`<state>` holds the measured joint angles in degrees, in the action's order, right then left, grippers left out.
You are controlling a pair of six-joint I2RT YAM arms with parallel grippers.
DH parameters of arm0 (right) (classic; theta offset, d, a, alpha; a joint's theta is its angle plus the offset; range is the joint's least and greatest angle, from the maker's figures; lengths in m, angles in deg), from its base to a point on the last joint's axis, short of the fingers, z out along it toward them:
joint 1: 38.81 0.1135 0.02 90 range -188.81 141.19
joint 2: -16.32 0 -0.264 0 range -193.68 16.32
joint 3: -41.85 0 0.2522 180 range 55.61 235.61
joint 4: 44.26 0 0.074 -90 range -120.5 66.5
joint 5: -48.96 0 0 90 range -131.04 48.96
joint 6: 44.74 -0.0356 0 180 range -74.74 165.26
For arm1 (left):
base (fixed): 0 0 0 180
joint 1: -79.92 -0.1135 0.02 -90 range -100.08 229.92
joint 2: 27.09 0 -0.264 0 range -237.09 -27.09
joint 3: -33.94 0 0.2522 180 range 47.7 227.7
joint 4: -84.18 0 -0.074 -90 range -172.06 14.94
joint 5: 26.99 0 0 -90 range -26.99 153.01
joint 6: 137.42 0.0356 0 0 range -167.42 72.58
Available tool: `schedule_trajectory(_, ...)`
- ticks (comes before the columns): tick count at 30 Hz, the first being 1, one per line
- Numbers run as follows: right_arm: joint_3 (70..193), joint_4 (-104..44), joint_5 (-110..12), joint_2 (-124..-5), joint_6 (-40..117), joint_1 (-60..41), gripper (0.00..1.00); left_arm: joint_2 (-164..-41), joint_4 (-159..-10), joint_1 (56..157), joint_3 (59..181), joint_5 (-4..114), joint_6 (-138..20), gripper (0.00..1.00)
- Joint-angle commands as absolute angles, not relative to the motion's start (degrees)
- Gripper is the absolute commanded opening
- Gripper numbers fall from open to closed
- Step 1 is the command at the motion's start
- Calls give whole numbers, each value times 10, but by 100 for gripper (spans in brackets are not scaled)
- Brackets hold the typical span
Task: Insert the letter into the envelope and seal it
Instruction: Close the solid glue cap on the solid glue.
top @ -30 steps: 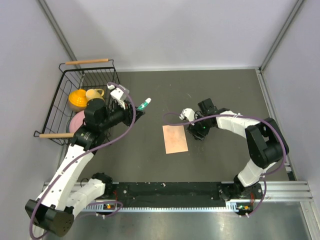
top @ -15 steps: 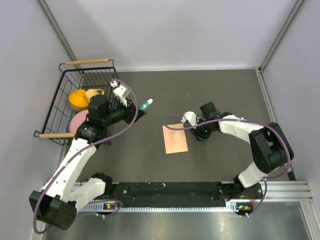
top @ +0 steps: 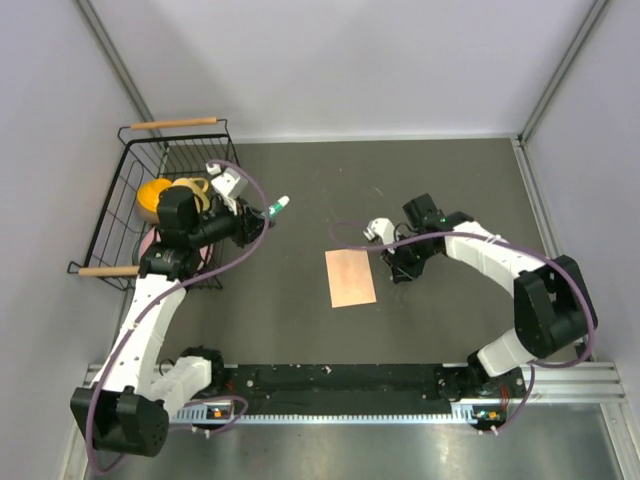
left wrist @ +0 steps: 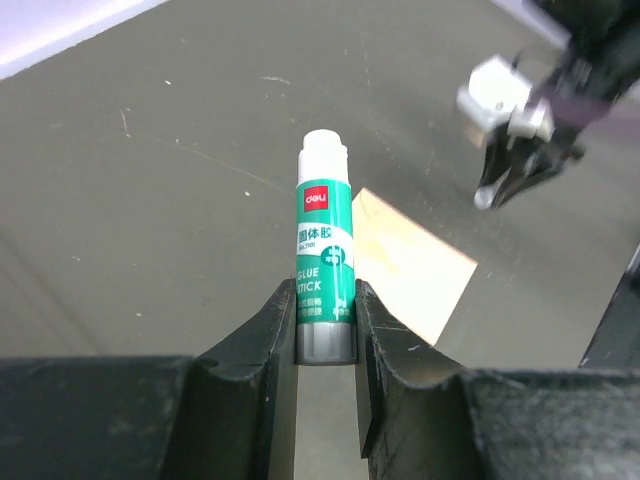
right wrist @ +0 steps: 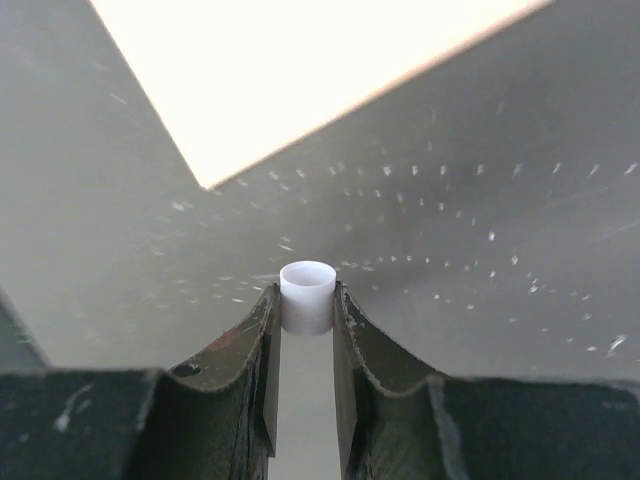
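Observation:
The peach envelope (top: 351, 278) lies flat and closed on the dark table; it also shows in the left wrist view (left wrist: 412, 264) and the right wrist view (right wrist: 300, 70). My left gripper (top: 262, 220) is shut on a white-and-green glue stick (left wrist: 324, 262), held in the air left of the envelope, its uncapped white tip (top: 283, 201) pointing away. My right gripper (top: 399, 270) is shut on the small white glue cap (right wrist: 307, 296), just right of the envelope's upper right corner. No letter shows.
A black wire basket (top: 135, 190) with wooden handles stands at the left, holding a yellow cup, an orange item and a pink plate. Grey walls close in the table at the back and sides.
My left arm has pulled back to the left with the glue stick. My right gripper stayed close to the envelope's upper right corner with only small shifts.

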<state>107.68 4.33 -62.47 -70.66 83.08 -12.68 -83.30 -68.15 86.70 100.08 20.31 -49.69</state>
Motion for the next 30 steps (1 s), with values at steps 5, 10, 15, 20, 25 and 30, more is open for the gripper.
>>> schedule_trajectory(5,1306,250,-908,-681,716,-105,2,-788,-425,865,967,32,142,0)
schedule_trajectory(10,1337,301,-963,-688,701,-38,1,-768,-433,964,969,71,188,0)
schedule_trajectory(15,1344,312,-986,-691,691,1,0,-755,-478,1094,969,135,146,0)
schedule_trajectory(20,1345,313,-998,-693,690,21,0,-752,-509,1154,964,183,116,0)
schedule_trajectory(25,1352,313,-997,-695,693,37,0,-758,-518,1205,972,232,109,0)
schedule_trajectory(30,1362,313,-998,-695,693,46,0,-759,-525,1227,973,242,100,0)
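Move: The left hand holds the open glue stick, and the cap it must meet lies about 29 cm to its right, 2 cm back and 21 cm lower. The right hand has the cap pinched low over the table; the glue stick is some 28 cm to its left, 4 cm ahead and 22 cm up. The envelope lies flat 11 cm left of the right hand, 2 cm ahead and 4 cm down. The yellow mug is about 20 cm left of the left hand, 12 cm ahead, 17 cm lower. Up and to the left, then drawn back, the right hand brings the cap about 17 cm higher towards the glue stick's open end, its fingers tilting round some 40 degrees to face left. The left hand comes back about 14 cm, sinking first and then going right, while its wrist rolls and swings clockwise until the stick points right at the cap; both grips hold, and both hands slow to a creep. ##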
